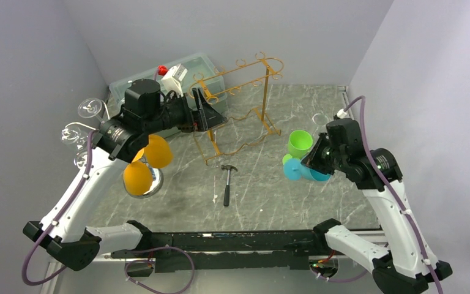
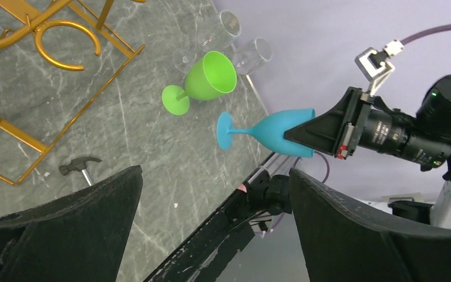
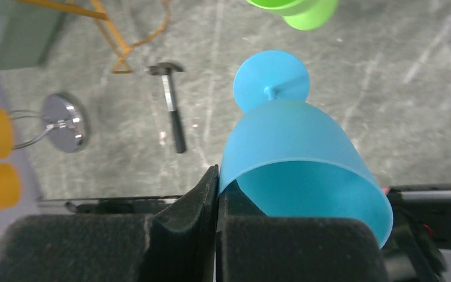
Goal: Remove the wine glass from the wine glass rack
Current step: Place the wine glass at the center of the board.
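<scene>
The gold wire wine glass rack point(image 1: 238, 110) point(image 2: 35, 35) stands at the back middle of the table, and I see no glass hanging on it. A blue wine glass point(image 1: 295, 169) point(image 3: 293, 153) point(image 2: 270, 132) is held in the air, tipped sideways off the rack at the right. My right gripper point(image 1: 311, 160) point(image 3: 217, 194) is shut on its rim, with one finger inside the bowl. My left gripper point(image 1: 211, 113) point(image 2: 214, 217) hangs beside the rack's left end, open, with nothing between its fingers.
A green wine glass point(image 1: 300, 144) point(image 2: 208, 79) sits just behind the blue one. A small hammer point(image 1: 227, 180) point(image 3: 173, 111) lies mid-table. Two orange cups point(image 1: 147, 165) hang over a chrome disc point(image 1: 154, 182) at the left. Clear glasses point(image 1: 89, 109) line the left wall, and a plastic bin point(image 1: 159, 79) stands behind.
</scene>
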You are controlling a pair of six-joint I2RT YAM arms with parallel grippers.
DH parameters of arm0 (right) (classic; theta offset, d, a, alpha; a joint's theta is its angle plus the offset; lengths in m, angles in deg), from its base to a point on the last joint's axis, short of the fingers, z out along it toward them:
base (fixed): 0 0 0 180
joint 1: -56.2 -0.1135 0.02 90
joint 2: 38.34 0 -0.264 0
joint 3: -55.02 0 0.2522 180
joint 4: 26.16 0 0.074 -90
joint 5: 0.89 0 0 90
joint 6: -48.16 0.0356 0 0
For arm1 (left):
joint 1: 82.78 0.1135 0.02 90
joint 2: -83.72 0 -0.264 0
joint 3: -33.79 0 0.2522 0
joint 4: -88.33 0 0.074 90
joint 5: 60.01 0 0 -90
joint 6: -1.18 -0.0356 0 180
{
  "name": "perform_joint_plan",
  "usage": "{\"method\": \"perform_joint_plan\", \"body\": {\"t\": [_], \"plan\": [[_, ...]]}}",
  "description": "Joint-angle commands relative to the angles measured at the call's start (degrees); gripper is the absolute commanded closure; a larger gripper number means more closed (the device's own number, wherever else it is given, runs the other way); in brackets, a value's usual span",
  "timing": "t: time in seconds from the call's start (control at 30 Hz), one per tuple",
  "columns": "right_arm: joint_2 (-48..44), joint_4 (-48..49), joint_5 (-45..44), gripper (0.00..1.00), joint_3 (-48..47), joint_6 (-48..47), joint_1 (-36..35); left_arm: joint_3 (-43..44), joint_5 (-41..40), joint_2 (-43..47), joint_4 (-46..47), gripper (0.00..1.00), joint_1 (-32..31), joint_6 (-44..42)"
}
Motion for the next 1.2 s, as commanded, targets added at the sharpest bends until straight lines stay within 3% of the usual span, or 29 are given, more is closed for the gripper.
{"method": "perform_joint_plan", "body": {"t": [0.0, 0.27, 0.53, 0.83, 1.17], "plan": [[1.1, -4.2, -8.4, 1.00, 3.3, -0.1, 0.0, 3.1, 0.5, 0.2, -2.9, 0.01, -0.5, -5.2], [6.2, -1.7, -17.1, 1.00, 8.5, -0.1, 2.6, 5.6, -0.1, 0.3, -5.8, 0.01, -0.7, -8.4], [9.1, 7.4, -7.4, 1.00, 12.3, -9.5, 16.1, 5.6, -0.2, 0.7, -6.5, 0.00, -0.7, -9.0], [15.2, 11.3, -5.2, 1.00, 12.9, -13.4, 20.2, 5.7, -1.0, 0.2, -7.2, 0.01, -0.7, -9.9], [17.1, 13.3, -5.1, 0.74, 13.4, -15.0, 20.8, 7.3, -2.0, -0.5, -9.4, 0.00, -0.7, -11.3]]}}
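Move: The right hand still holds the blue wine glass tilted by its rim; the bare spot of table it is bound for lies about 6 cm ahead, 11 cm to the right and some 28 cm below. The green glass stands about 14 cm ahead and 2 cm right of the hand, its middle 20 cm down; a clear glass stands some 7 cm right and 7 cm beyond the green one. From the left hand the spot is roughly 36 cm right, 1 cm ahead and 40 cm below. Keeping its pinch on the rim, the right hand swings the blue glass down and to the right past the near side of the green glass, about 10 cm down and 8 cm across, while the wrist tips the fingers farther down and turns a little clockwise to bring the glass upright. It then eases forward some 4 cm while sinking slowly the last 3 cm to the table, and at the end the fingers open about a fifth of their range, letting go of the rim but still straddling it. ##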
